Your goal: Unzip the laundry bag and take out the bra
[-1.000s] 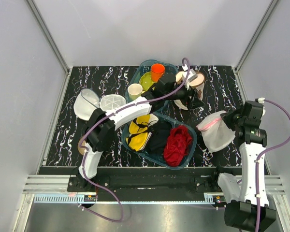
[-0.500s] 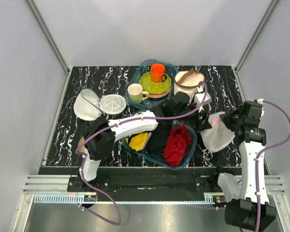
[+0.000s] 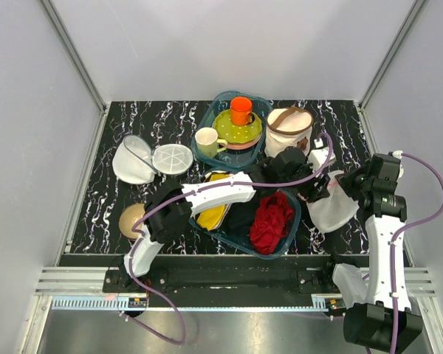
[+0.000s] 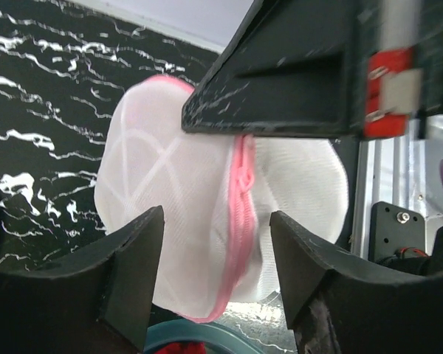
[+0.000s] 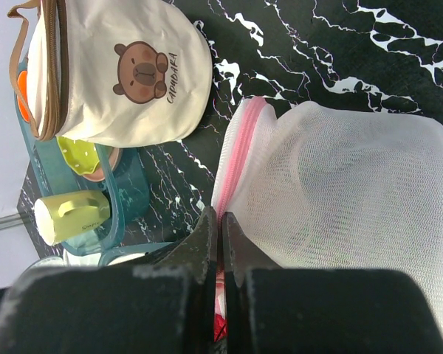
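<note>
The laundry bag, white mesh with pink zip trim, hangs at the right of the table. My right gripper is shut on its pink zip trim, and in the right wrist view the fingers pinch the trim at the edge of the laundry bag. My left gripper reaches across from the left. Its jaws stand open on either side of the pink zip, not touching the laundry bag. The bra is hidden.
A cream basket with brown straps stands behind the bag. A teal bin holds a red cloth and dark clothes. Another teal tray holds a green plate, an orange cup and a cream mug. A white mesh pouch, a disc and a tan dome lie at left.
My left arm has swung from the back by the cream basket over to the laundry bag, and its jaws have narrowed. The right gripper has kept its hold on the bag.
</note>
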{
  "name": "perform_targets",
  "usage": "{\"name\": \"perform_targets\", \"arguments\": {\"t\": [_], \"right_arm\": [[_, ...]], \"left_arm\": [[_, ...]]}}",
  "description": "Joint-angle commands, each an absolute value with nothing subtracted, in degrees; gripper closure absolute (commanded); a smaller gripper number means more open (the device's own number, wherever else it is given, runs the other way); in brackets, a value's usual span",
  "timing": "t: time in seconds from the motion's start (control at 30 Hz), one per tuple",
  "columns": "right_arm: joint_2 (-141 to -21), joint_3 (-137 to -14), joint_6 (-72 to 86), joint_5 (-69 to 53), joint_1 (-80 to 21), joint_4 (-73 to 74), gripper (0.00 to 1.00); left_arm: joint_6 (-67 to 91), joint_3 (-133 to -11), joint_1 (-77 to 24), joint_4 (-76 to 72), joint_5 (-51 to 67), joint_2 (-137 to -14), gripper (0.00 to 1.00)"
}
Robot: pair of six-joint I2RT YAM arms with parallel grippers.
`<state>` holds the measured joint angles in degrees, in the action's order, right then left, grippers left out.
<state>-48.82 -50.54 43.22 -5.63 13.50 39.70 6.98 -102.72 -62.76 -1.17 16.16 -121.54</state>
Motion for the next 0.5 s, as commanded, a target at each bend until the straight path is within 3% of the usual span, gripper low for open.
{"name": "perform_targets", "arguments": {"t": [0.0,0.13,0.17,0.2,0.3,0.47], "right_arm": [[-48.78,-52.29,43.59,-6.33,13.54,38.32,1.0],[-49.04,-53.17,42.89,-6.68,13.54,38.67,1.0],[-49.22,-53.43,42.37,-7.2,13.54,38.67,1.0],[-49.39,-54.22,41.32,-7.56,13.54,38.76,0.93],[-49.04,-55.72,39.64,-7.03,13.54,39.46,0.62],[-49.04,-59.23,36.92,-9.56,13.54,41.22,0.6]], "left_arm": [[7.38,-105.38,-62.67,-2.46,16.52,-122.61,0.4],[8.79,-105.64,-62.58,-2.55,14.42,-123.22,1.0],[8.88,-105.56,-62.49,-2.9,14.76,-123.05,1.0],[8.88,-104.86,-62.23,-3.34,15.11,-122.87,1.0],[8.44,-102.84,-61.61,-6.32,16.61,-121.91,1.0],[7.82,-102.66,-60.73,-7.29,19.42,-121.73,1.0]]}}
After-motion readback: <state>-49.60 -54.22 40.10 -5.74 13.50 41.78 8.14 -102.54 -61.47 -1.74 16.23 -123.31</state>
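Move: The laundry bag's pink zip edge hangs between the left hand's open fingers, only about 2 cm below its pinch point. From that hand the bag's body lies some 6 cm right, 4 cm back and 8 cm lower; the bear bag is about 18 cm ahead and 9 cm left, the red cloth some 8 cm back and 12 cm left, both well below. The right hand still pinches the zip; the left's target stretch lies about 7 cm left, 3 cm back and 2 cm below it. Down about 2 cm goes the left hand, fingers still pointing right, and it shuts them on the laundry bag's zip edge beside the pull, then eases forward some 1.5 cm with the pinch held. The right hand holds still until that grip is closed, then opens to under half, lets go of the zip and lifts about 1.5 cm. ##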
